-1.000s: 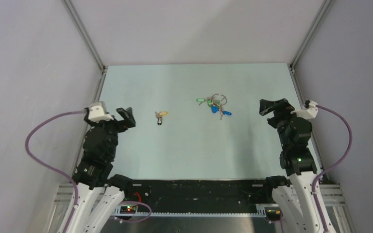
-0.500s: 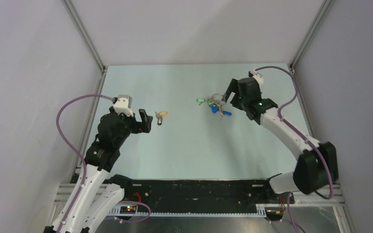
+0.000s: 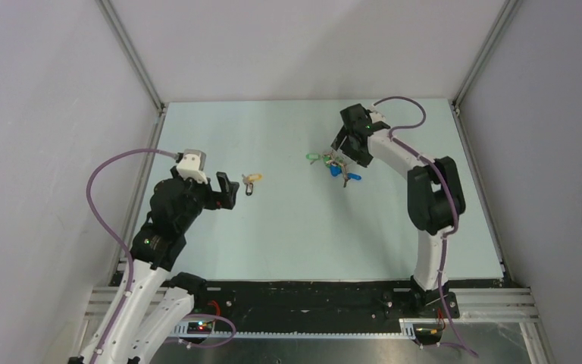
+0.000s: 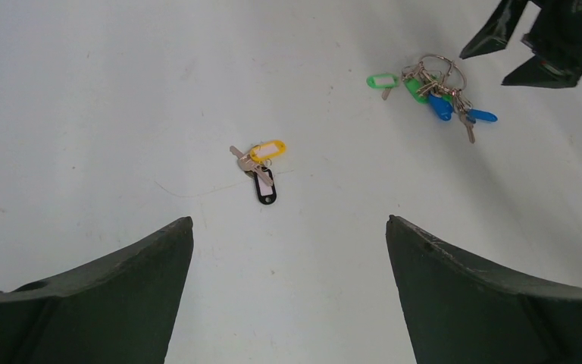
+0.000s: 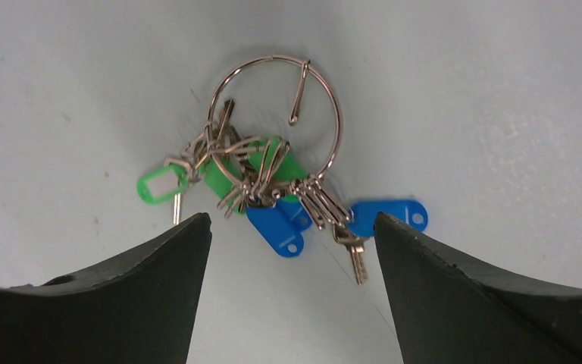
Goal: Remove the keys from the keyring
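Note:
The keyring (image 5: pixel 339 136), a thin silver wire ring, lies flat on the table. The keys (image 5: pixel 276 226), with blue and green plastic heads, bunch at its lower edge on small loops. In the top view this bunch of keys (image 3: pixel 338 166) lies right of centre at the back of the table. My right gripper (image 5: pixel 292 218) hovers just over it, open, fingers on either side of the blue heads and gripping nothing. My left gripper (image 4: pixel 289 220) is open and empty, well to the left (image 3: pixel 227 189). The left wrist view shows the keys (image 4: pixel 433 97) far off.
A small yellow-and-black tagged piece (image 3: pixel 251 183) with short keys lies on the pale green table (image 3: pixel 295 235), just ahead of my left gripper (image 4: pixel 261 168). Grey walls with metal corner posts close in the table on three sides.
My right arm has swung from the table's right edge to over the key bunch, its jaws narrowing slightly. My left arm reached forward toward the yellow-tagged piece, then held still.

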Action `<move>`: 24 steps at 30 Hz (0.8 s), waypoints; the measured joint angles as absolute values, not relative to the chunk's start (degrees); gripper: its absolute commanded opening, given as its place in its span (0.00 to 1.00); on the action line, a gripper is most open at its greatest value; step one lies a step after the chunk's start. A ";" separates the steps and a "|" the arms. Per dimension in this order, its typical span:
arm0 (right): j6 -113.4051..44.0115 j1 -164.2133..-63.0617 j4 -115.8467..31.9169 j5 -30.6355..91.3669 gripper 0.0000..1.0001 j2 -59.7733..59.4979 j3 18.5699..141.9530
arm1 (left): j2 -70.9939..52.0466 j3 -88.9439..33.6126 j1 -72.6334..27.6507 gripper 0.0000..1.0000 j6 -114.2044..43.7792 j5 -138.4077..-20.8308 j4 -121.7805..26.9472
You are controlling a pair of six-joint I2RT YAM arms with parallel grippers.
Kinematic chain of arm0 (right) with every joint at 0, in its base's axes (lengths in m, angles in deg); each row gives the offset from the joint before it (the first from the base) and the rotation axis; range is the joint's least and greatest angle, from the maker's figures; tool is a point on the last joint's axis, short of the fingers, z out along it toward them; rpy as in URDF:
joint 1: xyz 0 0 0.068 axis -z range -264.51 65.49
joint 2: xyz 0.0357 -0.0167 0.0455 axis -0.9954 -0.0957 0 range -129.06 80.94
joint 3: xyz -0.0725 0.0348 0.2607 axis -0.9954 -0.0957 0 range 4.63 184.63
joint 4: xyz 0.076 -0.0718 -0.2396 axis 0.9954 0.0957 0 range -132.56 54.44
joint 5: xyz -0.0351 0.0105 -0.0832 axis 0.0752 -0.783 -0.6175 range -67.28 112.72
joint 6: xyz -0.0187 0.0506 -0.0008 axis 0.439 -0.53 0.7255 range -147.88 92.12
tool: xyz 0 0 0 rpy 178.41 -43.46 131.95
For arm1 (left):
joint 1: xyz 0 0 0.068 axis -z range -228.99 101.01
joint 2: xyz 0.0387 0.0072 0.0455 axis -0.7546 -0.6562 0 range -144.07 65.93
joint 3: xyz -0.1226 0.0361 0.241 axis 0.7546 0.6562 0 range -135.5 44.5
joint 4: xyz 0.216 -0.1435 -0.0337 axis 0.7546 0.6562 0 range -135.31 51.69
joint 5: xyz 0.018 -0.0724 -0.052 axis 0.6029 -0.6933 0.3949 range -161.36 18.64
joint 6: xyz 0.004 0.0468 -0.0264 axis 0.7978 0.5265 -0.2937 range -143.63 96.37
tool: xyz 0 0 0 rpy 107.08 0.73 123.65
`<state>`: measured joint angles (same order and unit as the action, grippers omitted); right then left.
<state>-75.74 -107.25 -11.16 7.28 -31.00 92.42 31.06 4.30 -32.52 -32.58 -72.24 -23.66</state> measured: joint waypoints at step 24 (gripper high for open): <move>-80.31 -105.24 -11.60 9.29 0.00 -38.01 90.82 | 31.50 4.30 -32.54 1.00 -32.36 -72.92 -23.55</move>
<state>-80.31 -105.24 -11.60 9.29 -38.01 90.82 31.50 4.30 -32.54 -32.36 -72.92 -23.55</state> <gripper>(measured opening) 0.017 0.996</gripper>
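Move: The keyring's big ring lies about 4 cm straight ahead of the right hand and some 7 cm below it. The outer green tag is about 7 cm to the left of the ring and level with it; the outer blue tag is about 4 cm back of the ring and 2 cm to its right. A dangling key lies some 2 cm behind the hand point. From the left hand the ring is about 23 cm ahead, 25 cm to the right and 22 cm down. Down some 7 cm and slightly forward, the right hand sinks onto the keyring, tipping steeper and turning about 10 degrees clockwise. Near the table its wide-open fingers shut, pinching the big ring's right-hand rim beside the blue tag's small rings. Then it draws back about 3 cm, keeping low and holding the pinch, with part of the turn undone. ##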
